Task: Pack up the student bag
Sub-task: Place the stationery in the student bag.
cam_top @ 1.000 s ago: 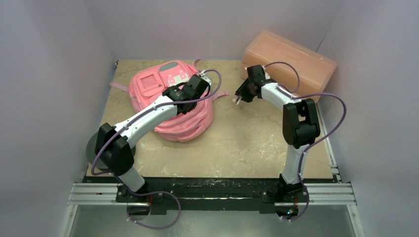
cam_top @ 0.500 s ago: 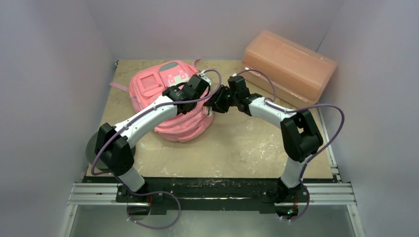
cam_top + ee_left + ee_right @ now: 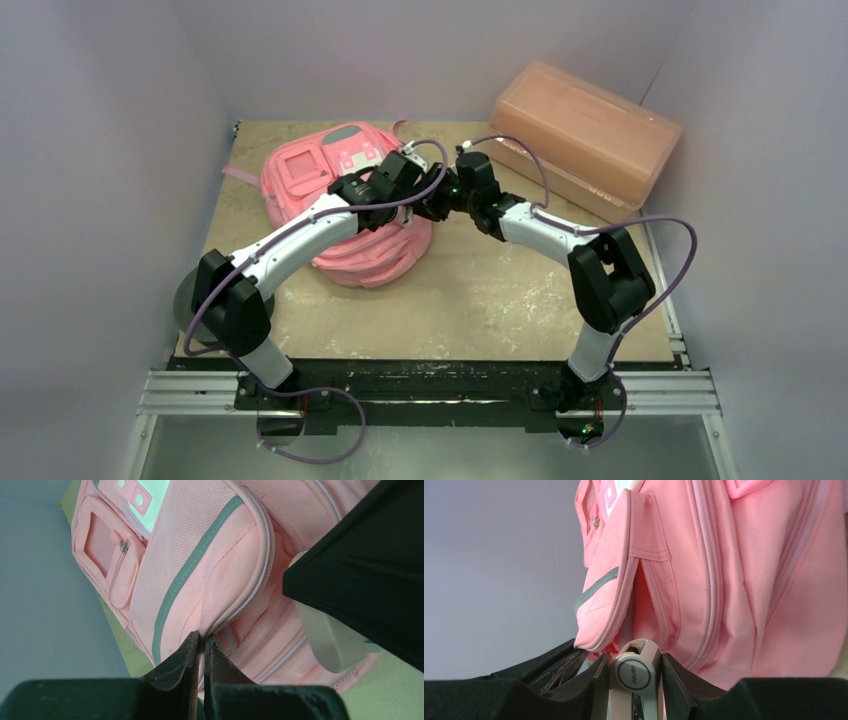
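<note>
The pink student bag [image 3: 320, 180] lies at the back left of the table. My left gripper [image 3: 202, 637] is shut on the zipper edge of the bag's [image 3: 210, 555] front flap and holds it lifted, so a gap shows under it. My right gripper [image 3: 635, 662] is shut on a beige stapler-like tool [image 3: 634, 676] with a round grey end. The tool's tip is at the mouth of that gap in the bag [image 3: 734, 580]. In the top view both grippers meet at the bag's right side, left [image 3: 415, 182] next to right [image 3: 437, 200].
A rigid translucent orange-pink box [image 3: 585, 130] stands at the back right against the wall. Purple-grey walls close in the table on three sides. A grey disc [image 3: 185, 300] lies at the table's left edge beside the left arm.
My right arm has swung left from in front of the orange box to the bag's lifted flap, carrying the tool. The left gripper has kept its hold and place.
</note>
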You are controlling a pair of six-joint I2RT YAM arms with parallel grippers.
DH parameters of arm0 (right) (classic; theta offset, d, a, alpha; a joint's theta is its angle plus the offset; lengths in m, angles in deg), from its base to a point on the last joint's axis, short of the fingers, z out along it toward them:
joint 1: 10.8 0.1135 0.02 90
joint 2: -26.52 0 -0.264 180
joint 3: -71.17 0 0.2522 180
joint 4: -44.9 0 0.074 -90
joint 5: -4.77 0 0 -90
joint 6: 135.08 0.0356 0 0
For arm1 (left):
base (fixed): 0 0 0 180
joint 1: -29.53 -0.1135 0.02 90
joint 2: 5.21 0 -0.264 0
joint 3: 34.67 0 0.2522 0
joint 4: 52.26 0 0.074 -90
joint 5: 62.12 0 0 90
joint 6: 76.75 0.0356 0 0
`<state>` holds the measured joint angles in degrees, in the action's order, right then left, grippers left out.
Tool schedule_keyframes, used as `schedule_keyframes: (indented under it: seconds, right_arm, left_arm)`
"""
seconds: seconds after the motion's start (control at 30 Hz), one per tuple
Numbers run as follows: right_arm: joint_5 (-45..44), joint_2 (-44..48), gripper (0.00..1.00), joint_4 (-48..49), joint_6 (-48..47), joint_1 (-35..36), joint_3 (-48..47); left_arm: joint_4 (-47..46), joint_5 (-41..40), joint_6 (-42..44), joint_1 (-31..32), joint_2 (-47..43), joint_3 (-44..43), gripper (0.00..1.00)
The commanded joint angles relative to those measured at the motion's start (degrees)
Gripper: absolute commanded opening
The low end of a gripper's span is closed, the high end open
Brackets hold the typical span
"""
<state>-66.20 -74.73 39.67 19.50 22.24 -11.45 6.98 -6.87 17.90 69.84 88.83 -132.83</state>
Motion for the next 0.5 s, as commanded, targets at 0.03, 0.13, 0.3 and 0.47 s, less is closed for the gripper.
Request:
schedule_keyframes:
  seconds: [0.03, 0.13, 0.3, 0.47]
  right_arm:
    - [-1.0, -4.1, 0.15, 5.9, 2.9, 2.7, -4.6]
    - [-1.3, -5.7, 0.15, 11.3, 6.6, 3.8, -3.0]
    - [-4.1, -7.3, 0.17, 21.3, 11.9, 5.0, 0.4]
    - [-7.9, -9.6, 0.19, 25.6, 14.4, 5.6, -0.2]
  left_arm:
    - [-1.7, -2.7, -1.8, 0.7, -4.5, -1.6, 0.0]
    - [-1.7, -3.2, -1.6, 0.7, -4.5, -1.5, 0.0]
    - [-1.8, -2.9, -1.6, 0.7, -4.8, -1.5, 0.0]
    - [-1.8, -2.6, -1.4, 0.8, -4.7, -1.5, 0.0]
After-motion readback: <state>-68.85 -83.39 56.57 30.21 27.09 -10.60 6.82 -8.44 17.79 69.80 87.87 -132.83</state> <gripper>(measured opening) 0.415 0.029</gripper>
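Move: The right hand holds the stapler just outside the bag pocket's open mouth, whose middle lies about 7 cm to its left, level fore and aft, and some 4 cm lower. The pinched flap edge is about 9 cm left, 1 cm back and 1 cm higher; the pale patch on the bag sits some 13 cm ahead, 9 cm left and 8 cm lower. From the left hand, the mouth is 2 cm right, 1 cm back and 4 cm lower. The right hand, its grip on the stapler unchanged, carries it about 5 cm to the left towards the left fingers and into the pocket mouth, dipping some 2 cm on the way before levelling off, while the wrist tilts roughly 10 degrees with its left side rising. The left hand keeps its shut pinch on the flap's edge and eases it up by about 1 cm, holding the pocket open above the incoming stapler. ##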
